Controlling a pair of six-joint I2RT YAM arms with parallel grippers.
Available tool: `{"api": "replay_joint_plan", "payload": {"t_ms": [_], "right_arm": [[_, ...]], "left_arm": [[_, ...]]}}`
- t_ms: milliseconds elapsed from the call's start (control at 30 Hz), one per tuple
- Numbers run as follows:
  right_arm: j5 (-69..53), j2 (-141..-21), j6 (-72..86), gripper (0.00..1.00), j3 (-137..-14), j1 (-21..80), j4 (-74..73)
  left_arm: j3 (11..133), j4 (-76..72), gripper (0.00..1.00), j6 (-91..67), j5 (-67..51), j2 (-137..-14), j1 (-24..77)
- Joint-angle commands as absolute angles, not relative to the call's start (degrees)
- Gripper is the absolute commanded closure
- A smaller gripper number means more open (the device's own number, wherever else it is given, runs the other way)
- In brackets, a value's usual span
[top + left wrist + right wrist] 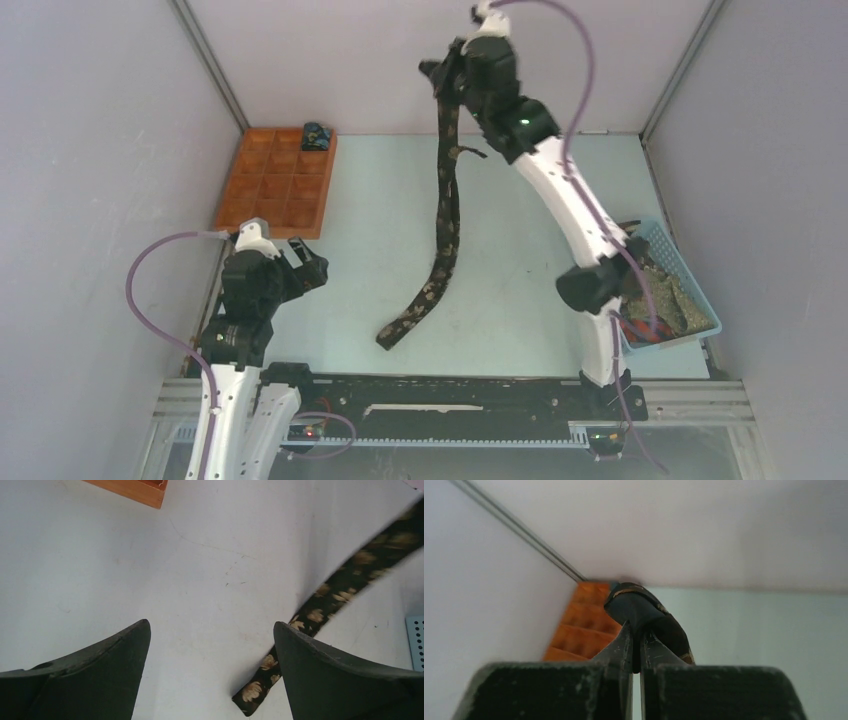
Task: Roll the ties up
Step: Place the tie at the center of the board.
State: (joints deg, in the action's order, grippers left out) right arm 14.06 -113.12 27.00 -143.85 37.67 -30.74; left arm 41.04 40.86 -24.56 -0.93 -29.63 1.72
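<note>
A black tie with a tan leaf pattern [445, 215] hangs from my right gripper [447, 68], which is raised high at the back and shut on its upper end [639, 607]. The tie's lower end trails on the table [400, 325]. In the left wrist view that end [260, 687] lies just beside my right-hand finger [320, 675]. My left gripper [308, 262] hovers open at the near left, nothing between its fingers. A small dark rolled tie [317, 134] sits in the back right compartment of the orange tray [270, 205]. More ties [665, 300] fill the blue basket.
The orange compartment tray stands at the back left, its corner visible in the left wrist view [145, 492]. The blue mesh basket [690, 270] sits at the right edge beside the right arm. Grey walls close in the table on three sides.
</note>
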Motion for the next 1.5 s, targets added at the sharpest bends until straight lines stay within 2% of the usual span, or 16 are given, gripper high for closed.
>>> {"api": "replay_joint_plan", "payload": {"t_ms": [0,300,567,600,667,700,767,800,933,1000,1233,1367,1467], "right_arm": [[9.91,-125.36,33.02,1.0,-142.69,34.75,-35.85],[3.02,-137.81,36.25,1.0,-142.73,36.06,-31.7],[1.18,-143.9,37.38,0.98,-142.73,42.79,-24.9],[0.93,-144.69,37.32,0.89,-142.86,43.67,-23.88],[-0.21,-145.86,37.35,0.55,-143.06,44.9,-23.4],[-2.01,-146.08,37.39,0.43,-143.04,45.38,-23.34],[-5.63,-145.71,37.06,0.28,-143.0,45.9,-23.96],[-7.2,-145.04,36.59,0.25,-142.88,46.06,-24.76],[-8.32,-138.78,32.32,0.24,-140.21,46.29,-29.44],[-6.66,-132.45,30.63,0.24,-134.4,46.1,-31.28],[4.63,-111.1,33.0,0.23,-105.55,45.52,-34.55],[8.07,-101.15,37.77,0.23,-87.61,44.89,-32.32],[9.1,-97.79,40.53,0.24,-80.94,43.99,-34.36]], "left_arm": [[40.78,39.59,0.0,-25.2,-0.18,-30.7,1.83],[40.87,39.55,0.0,-25.21,-0.18,-32.09,1.76],[40.96,39.68,0.0,-25.21,-0.18,-32.87,1.76],[40.96,39.65,0.0,-25.21,1.01,-32.87,1.76],[40.96,39.72,0.0,-25.18,1.64,-32.87,1.76],[40.96,39.74,0.0,-25.27,1.81,-32.87,1.76],[40.96,39.73,0.0,-25.3,2.06,-32.79,1.76],[40.93,39.73,0.0,-25.3,2.13,-32.71,1.76],[40.85,39.44,0.0,-25.15,1.62,-32.89,1.76],[41.07,38.8,0.0,-24.42,0.49,-33.67,1.76],[44.38,41.09,0.0,-24.25,-0.94,-37.37,1.76],[42.94,37.31,0.0,-27.24,-7.12,-37.98,2.31],[43.94,35.0,0.0,-29.08,-4.58,-42.18,8.71]]}}
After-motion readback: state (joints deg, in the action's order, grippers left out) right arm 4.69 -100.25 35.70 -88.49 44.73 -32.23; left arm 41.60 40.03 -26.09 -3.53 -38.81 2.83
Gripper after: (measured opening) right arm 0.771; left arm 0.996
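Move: The board's centre, where the held tie is to go, lies about 50 cm below the right hand and 11 cm back. The bare patch for the held end is 22 cm to this hand's left, 3 cm ahead. The tie's trailing end already lies 34 cm back and 9 cm left; the wooden tray's middle is 4 cm ahead, 40 cm left. From the left hand, the board's centre is some 12 cm ahead, 30 cm right, 20 cm down. Swing the right gripper steeply down about 34 cm and a little forward, tipping the fingers some 30 degrees down and still pinching the tie. Then sweep it left towards the tray, turning counter-clockwise, open the fingers to let go of the tie, and bring them open some 18 cm right and 9 cm back over its strip. Let the left gripper sink a couple of centimetres, fingers open. ##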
